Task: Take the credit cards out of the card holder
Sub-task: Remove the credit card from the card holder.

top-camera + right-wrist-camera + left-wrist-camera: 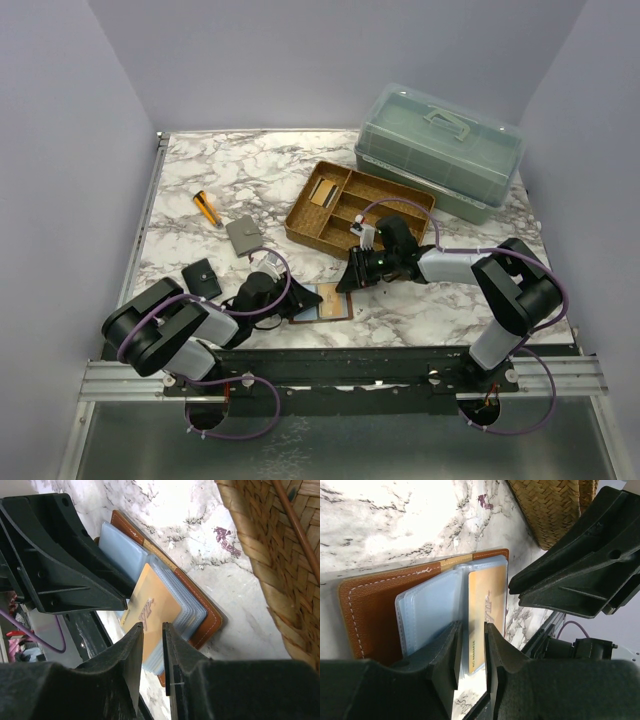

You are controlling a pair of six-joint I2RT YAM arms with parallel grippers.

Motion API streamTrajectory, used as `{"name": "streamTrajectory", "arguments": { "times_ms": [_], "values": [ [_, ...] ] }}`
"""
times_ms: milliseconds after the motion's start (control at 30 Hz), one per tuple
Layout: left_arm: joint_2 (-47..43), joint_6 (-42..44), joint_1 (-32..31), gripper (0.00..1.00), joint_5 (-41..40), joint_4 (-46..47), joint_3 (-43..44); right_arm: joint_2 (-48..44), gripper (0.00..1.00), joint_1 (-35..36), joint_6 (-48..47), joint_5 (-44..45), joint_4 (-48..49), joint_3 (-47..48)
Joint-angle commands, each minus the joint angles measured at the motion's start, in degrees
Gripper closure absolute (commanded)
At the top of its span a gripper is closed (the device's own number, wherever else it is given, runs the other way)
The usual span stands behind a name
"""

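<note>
The card holder (312, 312) lies open on the marble near the front edge, brown leather (370, 615) outside, light-blue sleeves inside. A tan-gold credit card (487, 605) lies on its sleeves; it also shows in the right wrist view (150, 605). My left gripper (472, 632) hovers over the card's end and the sleeves, jaws a narrow gap apart, holding nothing. My right gripper (152, 630) faces it from the other side, over the same card, jaws also narrowly apart and empty. Other cards are hidden in the sleeves.
A wicker tray (395, 197) stands just behind the right gripper, with a tan card (322, 191) in one compartment. A green lidded box (440, 150) is at the back right. A grey wallet (243, 235), a black wallet (204, 278) and an orange pen (208, 208) lie to the left.
</note>
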Motion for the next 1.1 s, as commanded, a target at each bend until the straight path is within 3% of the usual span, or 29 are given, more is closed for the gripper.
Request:
{"name": "streamTrajectory", "arguments": {
  "times_ms": [0,200,467,1067],
  "values": [
    [0.4,0.9,-0.5,0.7,1.1,-1.0,0.9,1.2,0.72,0.2,-0.1,-0.2,-1.8,1.6],
    [0.6,0.5,-0.6,0.71,0.5,-1.0,0.5,2.4,0.72,0.2,-1.5,5.9,-5.3,2.7],
    [2.2,0.2,-0.6,0.76,0.0,-1.0,0.7,2.5,0.67,0.2,-1.6,6.5,-6.2,2.9],
    [4.5,0.8,-0.6,0.94,1.7,-0.1,2.0,2.7,0.71,0.3,1.3,-5.6,-2.5,2.2]
  ]
}}
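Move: The gold card, lying in its clear sleeve on the open brown card holder, has its middle roughly 3 cm to the right of the left hand, about 1 cm back and 2 cm below. From the right hand, the card lies some 3 cm to the left, 3 cm back and 3 cm lower. The woven tray's middle stands about 20 cm ahead of the left hand and 9 cm to its right; the grey card holder is about 15 cm ahead and 17 cm to its left. Downward by only about half a centimetre, the left hand settles at the card's left edge while its fingers close from about a third open to nearly shut, pinching at the edge of the card and its sleeve. The right hand dips forward and down about 1 cm at the sleeves' right corner, then eases partly back, its fingers staying about a third open. ##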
